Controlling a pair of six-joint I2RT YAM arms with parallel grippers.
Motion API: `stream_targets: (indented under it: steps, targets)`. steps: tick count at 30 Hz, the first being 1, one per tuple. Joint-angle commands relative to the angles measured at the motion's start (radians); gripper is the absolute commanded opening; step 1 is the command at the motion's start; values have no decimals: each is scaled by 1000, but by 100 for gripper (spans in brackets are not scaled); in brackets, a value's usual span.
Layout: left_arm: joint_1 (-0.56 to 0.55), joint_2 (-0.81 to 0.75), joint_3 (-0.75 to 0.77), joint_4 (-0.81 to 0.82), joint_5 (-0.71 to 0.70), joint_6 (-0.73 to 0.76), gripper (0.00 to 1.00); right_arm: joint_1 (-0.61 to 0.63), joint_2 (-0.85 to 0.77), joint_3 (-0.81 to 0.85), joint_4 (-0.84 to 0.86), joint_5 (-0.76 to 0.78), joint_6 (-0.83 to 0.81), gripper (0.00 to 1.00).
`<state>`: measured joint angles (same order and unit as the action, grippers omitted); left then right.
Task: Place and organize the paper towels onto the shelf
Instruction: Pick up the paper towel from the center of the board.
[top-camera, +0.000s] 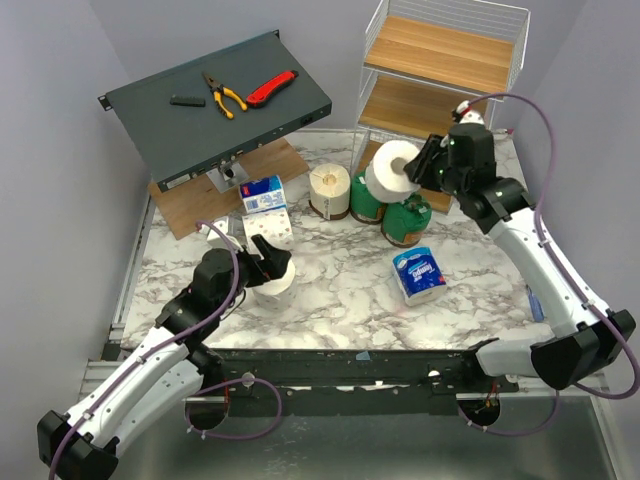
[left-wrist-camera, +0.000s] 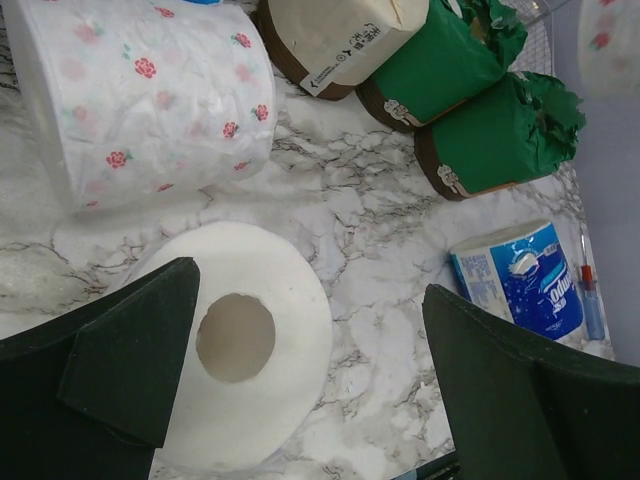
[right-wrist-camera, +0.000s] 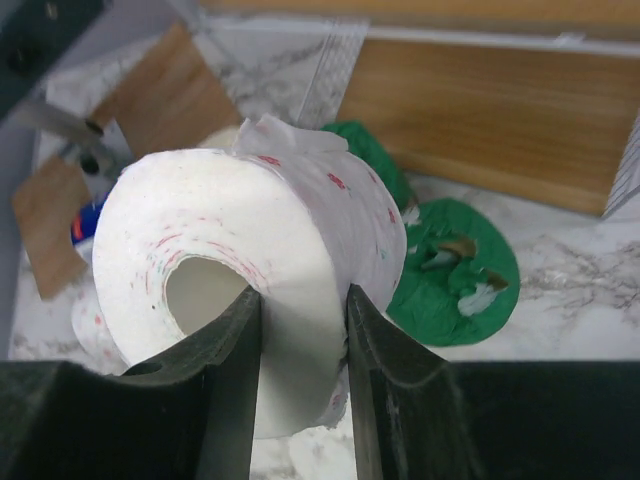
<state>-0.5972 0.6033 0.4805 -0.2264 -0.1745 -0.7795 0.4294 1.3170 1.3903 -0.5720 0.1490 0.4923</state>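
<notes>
My right gripper (top-camera: 413, 166) (right-wrist-camera: 300, 300) is shut on the wall of a white pink-print paper towel roll (top-camera: 392, 168) (right-wrist-camera: 250, 230). One finger is inside the core, and the roll is lifted above two green-wrapped rolls (top-camera: 405, 220) (right-wrist-camera: 460, 270), near the shelf (top-camera: 440, 60). My left gripper (top-camera: 268, 252) (left-wrist-camera: 310, 305) stands open over an upright white roll (top-camera: 275, 280) (left-wrist-camera: 240, 350), its left finger above the roll's top. A pink-print roll (left-wrist-camera: 150, 100) lies just beyond. A cream roll (top-camera: 329, 190) and blue-and-white packs (top-camera: 263, 195) (top-camera: 418, 273) rest on the marble table.
A slanted dark grey box (top-camera: 215, 95) at the back left carries pliers (top-camera: 224, 95) and a red knife (top-camera: 272, 88). A flat wooden board (top-camera: 215, 195) lies beneath it. The shelf's lower wooden board (right-wrist-camera: 480, 110) is behind the green rolls.
</notes>
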Motion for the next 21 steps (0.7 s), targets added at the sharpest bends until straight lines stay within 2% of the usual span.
stream_targets:
  steps: [1, 9, 21]
  targets:
    - [5, -2, 33, -2, 19, -19, 98, -46, 31, 117, 87, 63, 73, 32]
    - [5, 5, 80, 23, 44, -31, 98, -51, 117, 246, 118, 119, 78, 32]
    - [6, 84, 187, 48, 83, -35, 98, -50, 190, 338, 146, 182, 52, 32]
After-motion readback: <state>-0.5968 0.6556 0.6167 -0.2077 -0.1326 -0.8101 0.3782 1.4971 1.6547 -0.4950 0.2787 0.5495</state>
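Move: Ahead of the right hand, which already holds the flowered paper towel, the shelf's middle board lies about 15 cm farther out, 3 cm to the right and some 5 cm below. Under that hand, some 23 cm down, stands one green roll, about 2 cm to the right; the other green roll is about 6 cm ahead and 6 cm left at that height. From the open left hand the middle board is about 28 cm ahead, 32 cm right and 6 cm up. Lifting and reaching together, the right arm carries the pinched paper towel about 7 cm forward and 6 cm up towards the shelf's middle board. The climb comes first, then a nearly level forward reach, while the hand swings some 10 degrees clockwise and its fingers tip up. The left hand, empty and open, rises about 6 cm away from the white roll below it. ##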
